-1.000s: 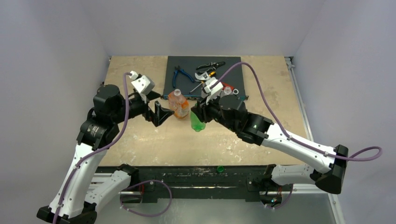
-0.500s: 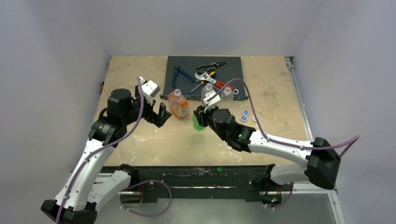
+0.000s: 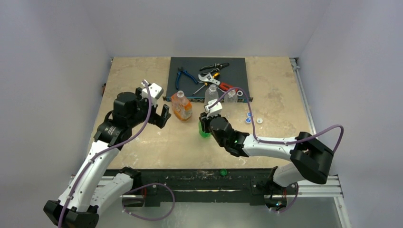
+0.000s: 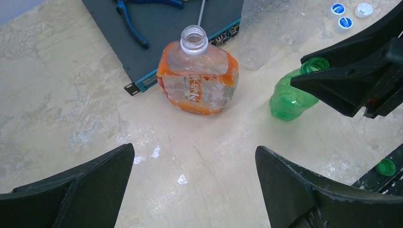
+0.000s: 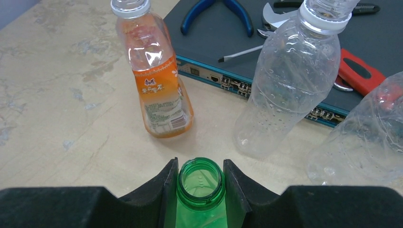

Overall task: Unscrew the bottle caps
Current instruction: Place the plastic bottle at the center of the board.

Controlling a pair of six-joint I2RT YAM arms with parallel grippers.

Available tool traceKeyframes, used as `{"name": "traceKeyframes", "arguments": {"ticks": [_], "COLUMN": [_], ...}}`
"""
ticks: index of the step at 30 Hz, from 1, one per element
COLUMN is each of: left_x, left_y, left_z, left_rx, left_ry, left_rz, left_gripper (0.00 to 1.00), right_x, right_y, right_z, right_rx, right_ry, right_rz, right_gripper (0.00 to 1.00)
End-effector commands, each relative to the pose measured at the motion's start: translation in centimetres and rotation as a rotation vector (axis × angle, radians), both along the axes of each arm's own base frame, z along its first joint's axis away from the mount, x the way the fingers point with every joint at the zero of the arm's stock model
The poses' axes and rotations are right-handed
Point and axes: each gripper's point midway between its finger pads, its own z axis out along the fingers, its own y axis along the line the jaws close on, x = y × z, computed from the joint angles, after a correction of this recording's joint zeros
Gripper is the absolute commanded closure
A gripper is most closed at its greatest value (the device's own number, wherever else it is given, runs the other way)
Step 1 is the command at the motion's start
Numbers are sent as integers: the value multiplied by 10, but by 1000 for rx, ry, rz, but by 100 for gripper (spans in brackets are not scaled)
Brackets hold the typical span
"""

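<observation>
My right gripper (image 5: 200,163) is shut on the neck of the green bottle (image 5: 201,185), whose mouth is open; from above the gripper (image 3: 205,124) stands over that bottle (image 3: 205,132) at mid table. My left gripper (image 4: 194,149) is open and holds nothing, left of the orange-label bottle (image 4: 197,83), which has no cap. Two clear bottles (image 5: 292,80) (image 5: 366,137) stand by the dark box. Three white caps (image 4: 337,8) (image 4: 345,22) (image 4: 364,8) lie loose to the right. A green cap (image 3: 223,172) rests on the front rail.
A dark flat box (image 3: 190,76) at the back carries blue pliers (image 3: 183,74), a wrench (image 3: 207,73) and a red-handled tool (image 3: 227,87). White walls enclose the table on three sides.
My right arm has swung lower and drawn the green bottle slightly toward the near edge, uncovering the white caps. My left arm has pulled back a little; its gripper stays open.
</observation>
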Motion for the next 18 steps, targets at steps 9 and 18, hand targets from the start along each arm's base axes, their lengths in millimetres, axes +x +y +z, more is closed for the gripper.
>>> {"name": "traceKeyframes", "arguments": {"ticks": [9, 18], "left_x": [20, 32], "left_y": [15, 22], "left_z": [36, 51], "left_rx": [63, 92], "left_ry": [-100, -132], "left_rz": [67, 118], "left_gripper": [0, 0], "right_x": [2, -6], "right_y": [-11, -26], "right_z": [21, 61], "right_rx": [79, 131], "right_ry": [-35, -53], "right_rz": [-58, -70], "right_gripper": [39, 8]}}
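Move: The right fingers already hold the uncapped green bottle by its neck; the bottle's middle is straight below the hand point, about 6 cm down. From that hand the orange bottle stands roughly 9 cm ahead and 9 cm left, the nearer clear bottle some 10 cm ahead and 2 cm right, and the other clear bottle about 10 cm ahead and 10 cm right. From the empty left hand the green bottle lies about 18 cm right, 1 cm ahead and 15 cm below. Hold the right gripper still over the green bottle at first, then spread its fingers almost fully to let go of the neck. While they are still opening, lift that hand some 3.5 cm up and slightly right, clear of the mouth. Meanwhile ease the empty, open left gripper a couple of centimetres forward and up, drifting a little to its left. ##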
